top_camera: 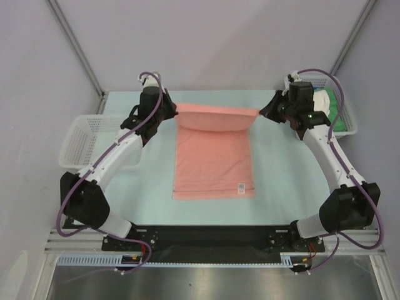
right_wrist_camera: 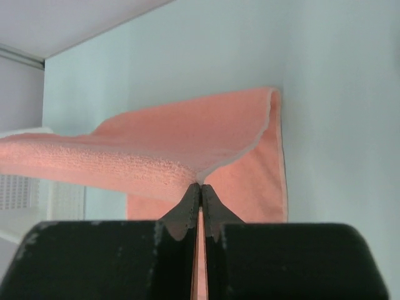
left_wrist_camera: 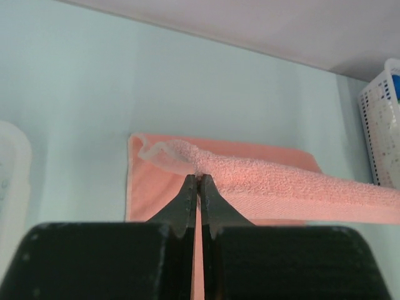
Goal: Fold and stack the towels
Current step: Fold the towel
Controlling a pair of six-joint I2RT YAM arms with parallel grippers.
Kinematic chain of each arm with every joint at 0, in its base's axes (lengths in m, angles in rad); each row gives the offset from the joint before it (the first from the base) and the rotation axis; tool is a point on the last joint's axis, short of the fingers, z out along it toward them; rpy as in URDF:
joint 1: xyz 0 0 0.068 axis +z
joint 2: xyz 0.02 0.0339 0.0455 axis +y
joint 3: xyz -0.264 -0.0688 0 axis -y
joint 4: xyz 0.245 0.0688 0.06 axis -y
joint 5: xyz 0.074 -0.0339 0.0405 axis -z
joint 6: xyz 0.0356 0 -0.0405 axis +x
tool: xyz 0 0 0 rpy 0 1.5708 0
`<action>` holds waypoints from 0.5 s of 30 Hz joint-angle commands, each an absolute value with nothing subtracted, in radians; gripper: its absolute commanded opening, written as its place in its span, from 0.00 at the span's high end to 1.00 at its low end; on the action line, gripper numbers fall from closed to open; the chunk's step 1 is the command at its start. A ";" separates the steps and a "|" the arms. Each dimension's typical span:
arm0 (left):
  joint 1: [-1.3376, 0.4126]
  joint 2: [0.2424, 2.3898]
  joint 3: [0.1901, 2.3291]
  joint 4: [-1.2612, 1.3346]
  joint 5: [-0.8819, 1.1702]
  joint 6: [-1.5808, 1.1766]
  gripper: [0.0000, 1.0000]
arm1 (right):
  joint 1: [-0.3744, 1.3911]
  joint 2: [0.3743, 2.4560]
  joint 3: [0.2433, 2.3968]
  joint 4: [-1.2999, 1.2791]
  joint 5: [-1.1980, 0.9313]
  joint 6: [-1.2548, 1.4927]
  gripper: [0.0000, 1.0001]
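A salmon pink towel (top_camera: 214,159) lies lengthwise in the middle of the table, its far end lifted off the surface and stretched between both arms. My left gripper (top_camera: 174,113) is shut on the far left corner, seen pinched at the fingertips in the left wrist view (left_wrist_camera: 198,177). My right gripper (top_camera: 261,112) is shut on the far right corner (right_wrist_camera: 200,184). The raised edge sags a little between them. A white towel (top_camera: 324,97) and a green towel (top_camera: 337,112) sit bunched in the right basket (top_camera: 352,128), partly hidden by the right arm.
A white perforated basket (top_camera: 84,140) stands at the left table edge, beside the left arm. The other basket sits at the far right corner. Grey walls close the back and sides. The towel's near hem carries a small label (top_camera: 240,187).
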State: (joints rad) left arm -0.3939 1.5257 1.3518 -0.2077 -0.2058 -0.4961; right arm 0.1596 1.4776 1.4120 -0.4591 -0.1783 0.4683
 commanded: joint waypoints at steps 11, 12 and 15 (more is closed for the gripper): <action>-0.489 1.241 1.009 -0.322 -0.258 -0.568 1.00 | 0.253 1.218 1.121 -0.583 -0.097 0.456 1.00; -0.498 1.230 0.997 -0.333 -0.258 -0.574 1.00 | 0.261 1.200 1.111 -0.587 -0.089 0.459 1.00; -0.517 1.187 0.927 -0.351 -0.252 -0.595 1.00 | 0.293 1.174 1.057 -0.600 -0.081 0.472 1.00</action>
State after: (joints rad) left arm -0.5007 1.2484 0.9771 -0.3202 -0.2184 -0.5598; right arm 0.2687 1.2198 1.0889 -0.5735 -0.1352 0.4702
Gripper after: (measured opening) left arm 0.014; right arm 0.042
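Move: Both hands grip the towel's far edge above the table. The left hand's goal, the towel's near left corner, lies about 27 cm back, 2 cm left and 22 cm below; the white basket is some 29 cm left and 6 cm back. From the right hand, the near right corner is roughly 25 cm straight back, the care label about 23 cm back and 5 cm left, and the filled basket 10 cm ahead and 27 cm right. Keeping their grip, both hands draw the towel's edge back about 11 cm and down 7 towards its near hem. ##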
